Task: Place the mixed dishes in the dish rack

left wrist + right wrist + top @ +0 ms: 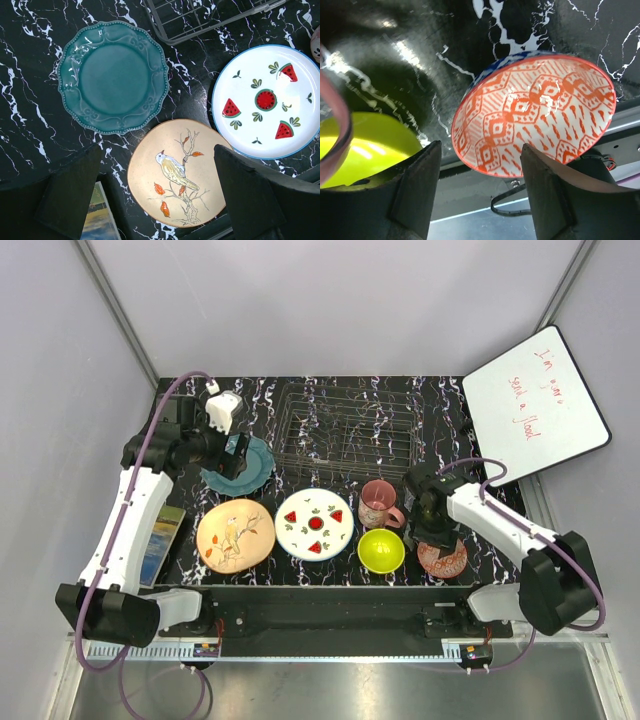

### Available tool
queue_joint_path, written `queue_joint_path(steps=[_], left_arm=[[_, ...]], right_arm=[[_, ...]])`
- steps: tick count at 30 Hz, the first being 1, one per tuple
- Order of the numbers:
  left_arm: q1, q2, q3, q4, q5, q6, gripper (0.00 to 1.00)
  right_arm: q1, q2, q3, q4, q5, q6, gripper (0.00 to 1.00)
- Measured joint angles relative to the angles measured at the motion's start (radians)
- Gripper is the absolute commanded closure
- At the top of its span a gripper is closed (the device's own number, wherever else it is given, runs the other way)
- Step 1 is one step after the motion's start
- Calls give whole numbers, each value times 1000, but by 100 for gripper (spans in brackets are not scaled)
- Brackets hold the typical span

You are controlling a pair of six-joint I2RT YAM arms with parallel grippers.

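Note:
The dish rack [345,430] stands at the back middle, and its corner [200,20] shows in the left wrist view. My left gripper [235,455] hangs open above the teal plate [112,77], with nothing between its fingers. In front lie the peach floral plate [177,172] and the white plate with red slices [267,100]. The pink mug [378,504] and lime-yellow bowl [381,550] sit right of them. My right gripper [480,150] is open just over the left rim of the red patterned bowl [535,115], one finger on each side of that rim.
A white board with red writing [535,405] leans at the back right. A blue-green book [163,545] lies along the table's left edge, beside the peach plate. The table's front edge and metal rail run right in front of the red bowl.

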Motion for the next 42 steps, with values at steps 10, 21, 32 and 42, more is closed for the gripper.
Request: queue_joint_path(steps=[10, 21, 32, 42], left_arm=[[0, -9, -1, 0, -17, 14, 1], [0, -25, -1, -1, -35, 26, 1], [0, -31, -1, 0, -37, 33, 1], [21, 6, 0, 30, -32, 15, 1]], right_arm=[[0, 44, -56, 44, 33, 47, 37], [0, 144, -68, 121, 41, 42, 82], [1, 24, -22, 42, 46, 30, 100], [2, -216, 375, -30, -134, -72, 100]])
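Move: The patterned bowl is about 4 cm to the right hand's right, 2 cm back and 4 cm below, with its left rim nearly under the open fingers. The yellow bowl lies some 10 cm left of the hand and 1 cm back, the mug about 11 cm left and 9 cm ahead, and the glass roughly 11 cm ahead and 2 cm left. From the left hand, the patterned bowl is about 49 cm right, 16 cm back and 22 cm below. The patterned bowl's left rim gets pinched as the right hand sinks about 4 cm nearly straight down and shuts its fingers. Keeping hold, the hand then rises, slowly at first and then fast, some 18 cm from its lowest point, swinging forward and left towards the dish rack while the wrist tilts the fingertips forward by about 30 degrees. ##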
